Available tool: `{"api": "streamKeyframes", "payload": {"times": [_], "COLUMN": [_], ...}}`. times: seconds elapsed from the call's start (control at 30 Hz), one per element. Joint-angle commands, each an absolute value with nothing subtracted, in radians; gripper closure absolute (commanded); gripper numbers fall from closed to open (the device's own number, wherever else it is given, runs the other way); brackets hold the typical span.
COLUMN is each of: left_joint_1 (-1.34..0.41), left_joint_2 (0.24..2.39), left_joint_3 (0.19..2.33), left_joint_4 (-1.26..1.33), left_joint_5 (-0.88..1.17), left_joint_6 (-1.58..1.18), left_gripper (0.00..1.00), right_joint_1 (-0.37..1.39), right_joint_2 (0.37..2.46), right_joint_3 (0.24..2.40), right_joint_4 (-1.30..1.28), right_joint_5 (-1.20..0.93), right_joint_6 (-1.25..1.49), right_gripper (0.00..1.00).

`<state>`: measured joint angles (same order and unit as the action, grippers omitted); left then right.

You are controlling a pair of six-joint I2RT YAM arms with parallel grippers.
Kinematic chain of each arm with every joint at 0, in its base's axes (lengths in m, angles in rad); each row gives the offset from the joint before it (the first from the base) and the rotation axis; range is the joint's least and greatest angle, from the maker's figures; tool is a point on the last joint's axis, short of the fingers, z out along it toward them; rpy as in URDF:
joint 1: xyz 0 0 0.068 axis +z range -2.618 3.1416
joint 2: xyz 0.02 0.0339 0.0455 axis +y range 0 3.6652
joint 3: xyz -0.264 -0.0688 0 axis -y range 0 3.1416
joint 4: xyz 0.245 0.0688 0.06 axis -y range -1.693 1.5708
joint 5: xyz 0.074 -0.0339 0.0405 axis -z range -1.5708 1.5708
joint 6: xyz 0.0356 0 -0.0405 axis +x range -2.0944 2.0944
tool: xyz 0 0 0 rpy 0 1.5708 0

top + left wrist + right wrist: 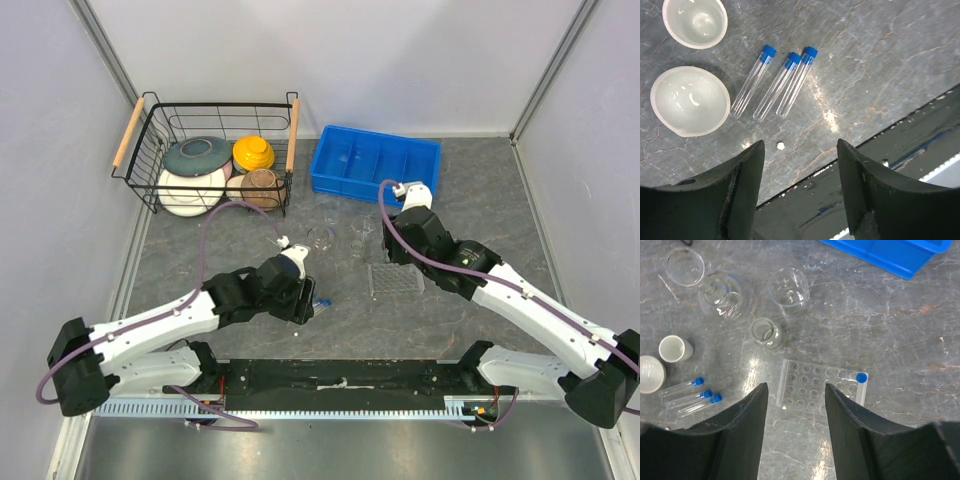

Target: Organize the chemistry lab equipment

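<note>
Three clear test tubes with blue caps (777, 87) lie side by side on the grey table, just beyond my left gripper (800, 150), which is open and holds nothing. Two white bowl-shaped pieces (690, 100) sit left of the tubes. My right gripper (795, 390) hovers open and empty over a clear gridded rack (815, 390). One blue-capped tube (861, 377) stands in the rack's corner. Beyond the rack are a small flask (765, 332), a beaker (788, 287), another flask (720, 294) and a round glass dish (685, 266).
A blue divided bin (375, 165) stands at the back, centre-right. A wire basket (150, 110) with coloured bowls and plates is at the back left. The table's front edge and a black rail (890, 150) lie on the near side of my left gripper.
</note>
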<state>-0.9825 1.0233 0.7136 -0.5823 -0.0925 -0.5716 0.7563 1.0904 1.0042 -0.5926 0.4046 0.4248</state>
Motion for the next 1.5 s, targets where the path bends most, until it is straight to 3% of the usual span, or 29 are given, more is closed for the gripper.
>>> {"api": "streamKeyframes", "payload": {"times": [0.0, 0.4, 1.47], "left_joint_1": [-0.999, -1.012, -1.020], "left_joint_2": [1.107, 1.242, 1.354], "left_joint_3": [0.752, 0.764, 0.730], "left_joint_4": [-0.509, -0.426, -0.344], "left_joint_5": [-0.163, -0.150, -0.166], "left_joint_6": [-0.601, -0.575, -0.578], "left_gripper": [0.35, 0.50, 0.56], "right_joint_1": [0.788, 0.796, 0.798], "right_joint_2": [1.077, 1.037, 1.020], "right_joint_3": [1.025, 0.956, 0.925], "right_joint_4": [-0.618, -0.592, -0.584], "right_joint_5": [0.387, 0.356, 0.357], "right_joint_6": [0.405, 0.384, 0.376], "right_gripper": [0.44, 0.44, 0.46]}}
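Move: Below the left hand, about 9 cm down, lie three blue-capped test tubes, their middle some 5 cm ahead and 4 cm to its right. The shallow white dish is about 8 cm ahead and 4 cm left of the hand, and the white cup some 13 cm straight ahead. The tube rack stands roughly 10 cm ahead and 20 cm right. From the right hand the tubes lie about 15 cm left, 5 cm back and 19 cm down. Sinking about 5.5 cm towards the test tubes, the left hand also slides some 3 cm to its right, quick at first and then slowing, while its fingers narrow to under half open without gripping anything. The empty, half-open right hand eases back and slightly down by about 2 cm, staying above the rack. ##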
